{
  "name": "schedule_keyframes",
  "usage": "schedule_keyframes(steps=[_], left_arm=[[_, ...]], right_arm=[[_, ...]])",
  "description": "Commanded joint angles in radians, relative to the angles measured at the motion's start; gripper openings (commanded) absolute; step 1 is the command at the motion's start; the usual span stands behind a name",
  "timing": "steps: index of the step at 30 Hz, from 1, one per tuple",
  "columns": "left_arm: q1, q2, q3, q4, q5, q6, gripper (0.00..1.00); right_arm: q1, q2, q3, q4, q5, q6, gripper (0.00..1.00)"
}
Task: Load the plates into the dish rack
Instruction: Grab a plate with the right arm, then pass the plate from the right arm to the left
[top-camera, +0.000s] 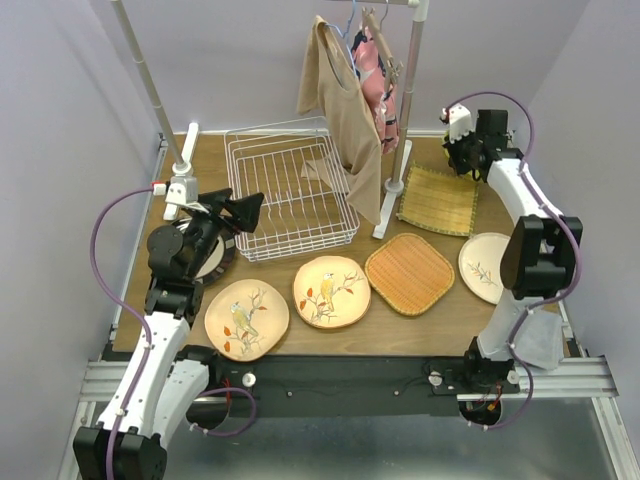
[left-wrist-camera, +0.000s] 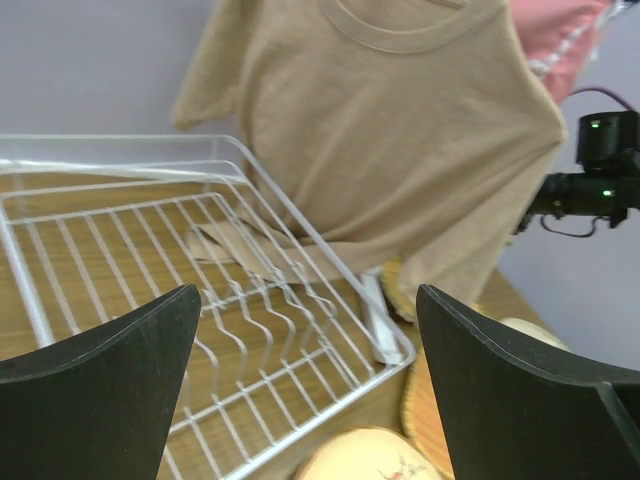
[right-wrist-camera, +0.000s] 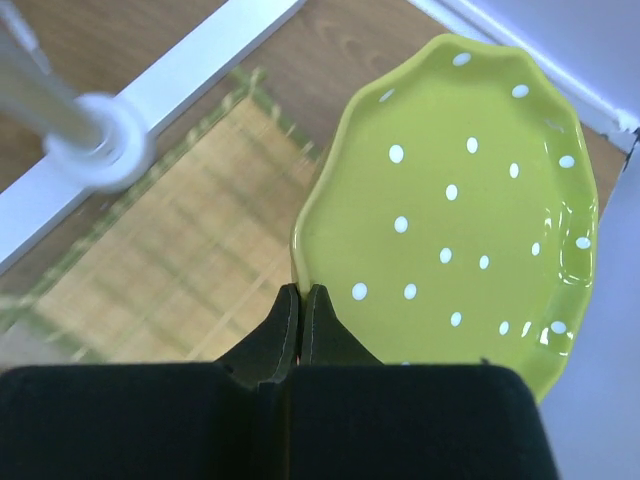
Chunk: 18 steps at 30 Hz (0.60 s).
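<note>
The white wire dish rack (top-camera: 290, 195) (left-wrist-camera: 200, 290) stands at the back middle with no plates in it. My left gripper (top-camera: 245, 212) (left-wrist-camera: 310, 390) hovers open at its left front side, nothing between the fingers. My right gripper (top-camera: 460, 150) (right-wrist-camera: 301, 295) at the back right is shut on the rim of a lime dotted plate (right-wrist-camera: 450, 210), held tilted over the yellow woven plate (top-camera: 438, 199) (right-wrist-camera: 170, 260). On the table lie two peach bird plates (top-camera: 247, 320) (top-camera: 331, 291), an orange woven plate (top-camera: 409, 273), a cream plate (top-camera: 487, 266) and a dark-rimmed plate (top-camera: 215, 262) partly under my left arm.
A white clothes rail stands over the rack, one foot (top-camera: 392, 190) (right-wrist-camera: 170, 85) between rack and yellow plate. A tan shirt (top-camera: 345, 110) (left-wrist-camera: 400, 130) hangs down over the rack's right back corner, with a pink garment (top-camera: 380, 75) beside it. Walls close in on both sides.
</note>
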<state>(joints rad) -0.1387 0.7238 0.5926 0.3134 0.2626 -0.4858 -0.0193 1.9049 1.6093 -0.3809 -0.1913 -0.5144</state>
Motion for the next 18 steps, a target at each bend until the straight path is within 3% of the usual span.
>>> schedule_keyframes(steps=[1,9,15,18], left_arm=[[0.004,0.022,0.0,0.006,0.176,-0.189,0.98],[-0.045,0.069,-0.02,0.032,0.348,-0.388,0.98],[-0.269,0.114,-0.02,0.059,0.284,-0.514,0.98],[-0.363,0.152,-0.01,0.061,0.187,-0.6,0.98]], right_arm=[[0.016,-0.217,-0.145,0.109,-0.054,-0.019,0.01],[0.111,-0.498,-0.394,0.048,-0.076,-0.016,0.0],[0.148,-0.702,-0.532,-0.033,-0.123,0.017,0.0],[0.154,-0.786,-0.56,-0.084,-0.158,-0.005,0.01]])
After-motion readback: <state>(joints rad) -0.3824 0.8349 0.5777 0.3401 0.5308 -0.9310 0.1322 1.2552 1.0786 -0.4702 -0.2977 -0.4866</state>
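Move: The right gripper already holds the green dotted plate by its rim, the plate's middle about 7 cm ahead and 5 cm to its right. The open left gripper is some 52 cm to the right hand's left, 23 cm back and 16 cm higher; the clothes-rail foot is 17 cm left and 2 cm back, and the woven tray 14 cm left and 26 cm back. From the left hand, the green plate is 30 cm ahead and 57 cm right, and the dish rack 17 cm ahead and 5 cm right, well below. Keep the right fingers shut on the green plate's rim and draw it back about 17 cm, veering left and rising slightly, off the far mat towards the tray side. Meanwhile swing the open left gripper right and somewhat back to meet it, turning clockwise some 30 degrees and tipping its fingers down. ##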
